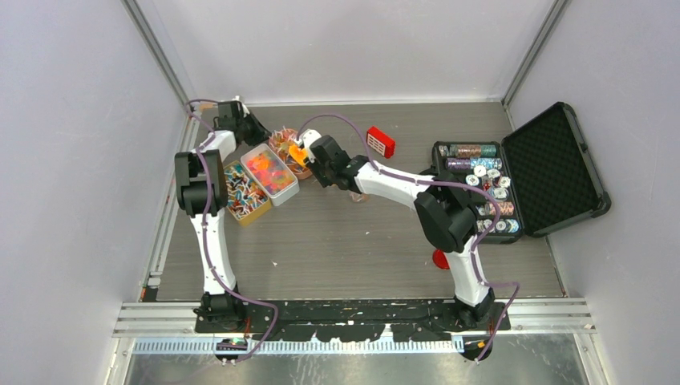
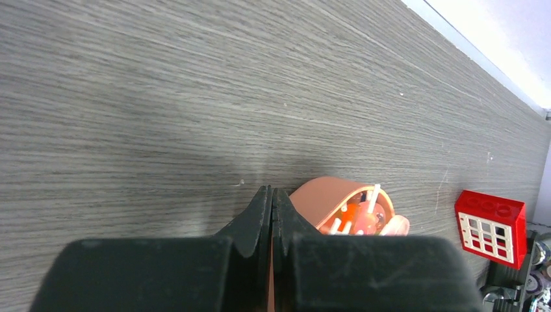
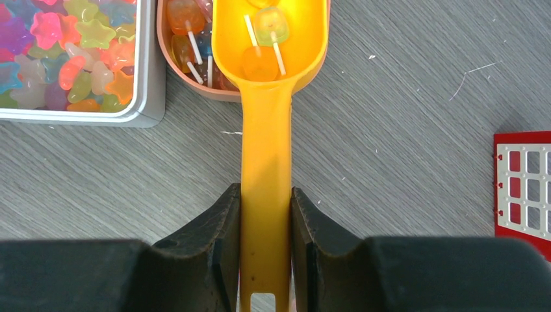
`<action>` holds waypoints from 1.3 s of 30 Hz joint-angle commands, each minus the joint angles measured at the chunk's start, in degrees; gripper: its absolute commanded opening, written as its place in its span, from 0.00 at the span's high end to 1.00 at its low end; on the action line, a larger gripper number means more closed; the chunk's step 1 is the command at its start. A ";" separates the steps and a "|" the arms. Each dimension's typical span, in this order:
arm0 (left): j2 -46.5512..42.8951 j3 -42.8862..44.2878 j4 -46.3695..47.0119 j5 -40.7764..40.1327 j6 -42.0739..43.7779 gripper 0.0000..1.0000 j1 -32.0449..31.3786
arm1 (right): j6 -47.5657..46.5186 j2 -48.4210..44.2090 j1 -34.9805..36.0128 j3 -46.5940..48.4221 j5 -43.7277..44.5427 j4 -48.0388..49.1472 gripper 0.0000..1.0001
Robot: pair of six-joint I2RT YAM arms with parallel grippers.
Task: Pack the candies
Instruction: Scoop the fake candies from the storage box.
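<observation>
The candies lie in three containers at the far left: wrapped pieces in a yellow box (image 1: 243, 195), star gummies (image 3: 71, 52) in a silver tin (image 1: 269, 171), and lollipops (image 3: 188, 39) in a round brown bowl (image 1: 282, 144). My right gripper (image 3: 265, 192) is shut on the handle of a yellow scoop (image 3: 266, 130). The scoop's cup holds a few lollipops (image 3: 263, 45) and hangs over the bowl's near rim (image 3: 195, 91). My left gripper (image 2: 272, 192) is shut, with a thin brown sliver of the bowl (image 2: 331, 198) between its fingers. In the top view it (image 1: 255, 128) sits at the bowl's far-left edge.
A small red box with white bars (image 1: 380, 141) lies right of the bowl. An open black case of poker chips (image 1: 479, 188) stands at the right edge. A red round thing (image 1: 440, 259) lies by the right arm's base. Grey walls close in on both sides.
</observation>
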 commanded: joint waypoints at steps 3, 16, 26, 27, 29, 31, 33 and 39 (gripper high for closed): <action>-3.85 3.12 0.71 3.14 -0.46 0.99 0.67 | -0.89 -7.51 -0.11 -1.06 -1.11 2.29 1.00; -12.06 2.72 -2.28 -0.51 0.02 0.62 0.75 | -1.05 -18.89 0.00 -6.26 0.93 -0.29 1.00; -26.87 -6.87 -5.09 -1.39 2.43 0.01 0.61 | -3.18 -32.10 -0.32 -12.98 2.22 -6.23 1.00; -28.78 -8.29 -5.54 -1.37 2.67 0.00 0.47 | -3.45 -33.18 -0.40 -13.42 2.65 -7.44 1.00; -32.78 -11.75 -6.57 -2.02 2.98 0.00 0.13 | -4.25 -35.70 -0.42 -14.85 3.64 -9.23 1.00; -37.44 -16.14 -6.78 -2.62 2.96 0.00 -0.13 | -5.22 -38.57 -0.51 -16.58 4.85 -10.27 1.00; -42.15 -20.78 -7.28 -2.56 2.52 0.00 -0.19 | -5.82 -41.29 -0.72 -17.61 5.59 -11.83 1.00; -53.32 -27.49 -15.72 -0.05 1.69 0.00 -0.72 | -10.16 -47.18 -0.95 -18.23 6.69 -20.14 1.00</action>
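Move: Beyond the right hand, which holds the loaded scoop, the lollipop bowl lies about 12 cm ahead, 6 left and 7 below. The storage box, the clear jar, stands some 12 cm to this hand's right, 4 back and 5 lower; the star-candy box is about 6 ahead, 14 left, the red block 18 ahead, 19 right, both 6 down. From the left hand the bowl's middle is roughly 5 back, 8 right, 2 down, the jar 22 back, 29 right, nearly level. Lifting the loaded scoop off the lollipop bowl, the right arm rises some 16 cm while swinging right and back, bringing its hand high over the near side of the clear jar; it keeps its grip and tips the fingers up about 10 degrees. The left hand comes free of the bowl's far-left wall, climbs about 20 cm, then draws back towards its base as its shut fingers open wide. ##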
